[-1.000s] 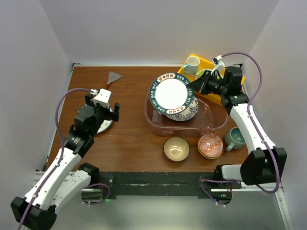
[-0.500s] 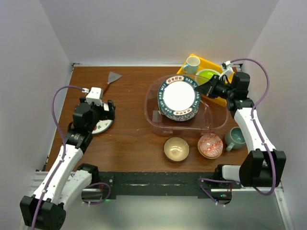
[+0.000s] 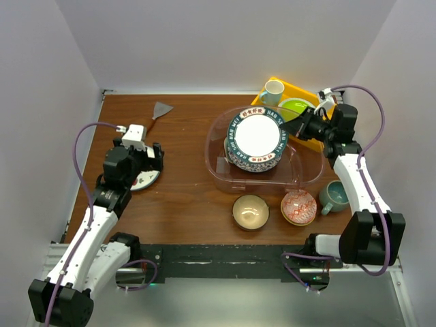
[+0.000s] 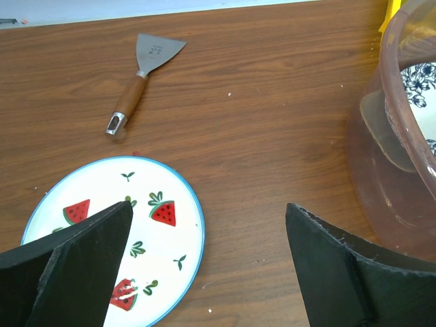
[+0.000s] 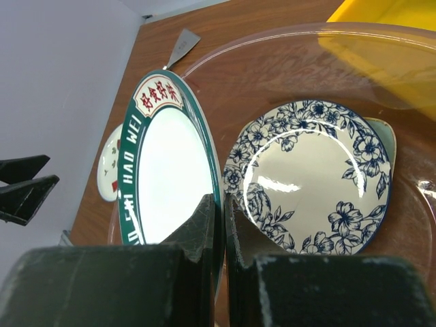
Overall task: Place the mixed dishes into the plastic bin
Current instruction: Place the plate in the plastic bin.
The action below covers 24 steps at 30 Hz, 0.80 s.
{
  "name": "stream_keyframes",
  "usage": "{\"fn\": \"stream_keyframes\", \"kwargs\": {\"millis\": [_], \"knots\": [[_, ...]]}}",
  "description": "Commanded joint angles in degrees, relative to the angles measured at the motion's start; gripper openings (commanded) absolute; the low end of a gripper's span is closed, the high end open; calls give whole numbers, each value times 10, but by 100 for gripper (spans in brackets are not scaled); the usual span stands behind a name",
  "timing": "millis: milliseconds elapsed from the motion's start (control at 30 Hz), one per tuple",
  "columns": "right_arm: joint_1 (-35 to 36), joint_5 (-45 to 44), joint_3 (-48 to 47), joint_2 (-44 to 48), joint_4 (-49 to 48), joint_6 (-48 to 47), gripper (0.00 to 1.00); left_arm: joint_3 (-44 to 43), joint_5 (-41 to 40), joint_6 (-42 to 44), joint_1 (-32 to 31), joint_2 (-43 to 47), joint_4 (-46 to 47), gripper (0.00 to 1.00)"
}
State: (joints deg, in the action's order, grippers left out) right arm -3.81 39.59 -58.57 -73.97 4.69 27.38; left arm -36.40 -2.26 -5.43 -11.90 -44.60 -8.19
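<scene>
My right gripper (image 3: 295, 127) (image 5: 223, 204) is shut on the rim of the dark-green lettered plate (image 3: 257, 134) (image 5: 170, 177). It holds the plate tilted inside the clear plastic bin (image 3: 212, 158) (image 5: 286, 33), just above the blue floral plate (image 3: 257, 165) (image 5: 320, 177) on the bin's floor. At the left, my left gripper (image 3: 145, 158) (image 4: 209, 208) hangs open over the right edge of the white plate with red fruit marks (image 3: 146, 180) (image 4: 116, 238). A tan bowl (image 3: 250, 211), a red-patterned bowl (image 3: 298, 207) and a grey-teal mug (image 3: 335, 195) stand on the table in front of the bin.
A yellow tray (image 3: 304, 90) (image 5: 402, 13) behind the bin holds a white mug (image 3: 273, 91) and a lime-green plate (image 3: 294, 107). A wooden-handled scraper (image 3: 161, 110) (image 4: 139, 75) lies at the back left. White walls close in three sides.
The right gripper has carried the green-rimmed plate rightward and lowered it over the blue floral plate. The left gripper stayed over the fruit plate and sank a little.
</scene>
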Motion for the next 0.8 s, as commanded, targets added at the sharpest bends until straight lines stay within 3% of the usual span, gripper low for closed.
{"fn": "stream_keyframes", "kwargs": {"millis": [0, 767], "knots": [[-4, -1, -2, -9, -45, 2, 0, 5, 8, -8, 4, 7, 24, 100], [-3, -75, 12, -122, -57, -36, 0, 6, 16, -5, 4, 4, 25, 100]]}}
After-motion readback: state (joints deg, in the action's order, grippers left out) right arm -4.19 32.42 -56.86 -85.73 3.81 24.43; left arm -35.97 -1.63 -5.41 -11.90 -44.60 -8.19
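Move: The green-lettered plate, already pinched at its rim by the right fingers, is going to the blue-flowered plate stacked in the plastic bin: that lies about 10 cm left of the right hand, roughly level with it fore and aft, and some 20 cm below. The lime-green dish in the yellow tray is about 13 cm ahead and 6 cm right; the pale mug some 19 cm ahead and 3 cm left. From the idle left hand the flowered plate lies about 32 cm right, 5 cm ahead. The green-lettered plate is carried down into the plastic bin towards the blue-flowered plate, the right hand sinking about 9 cm at growing speed and edging some 3 cm forward as it goes. The wrist tips nose-down by roughly 10 degrees while the closed fingers keep their pinch on the plate's right-hand rim. ##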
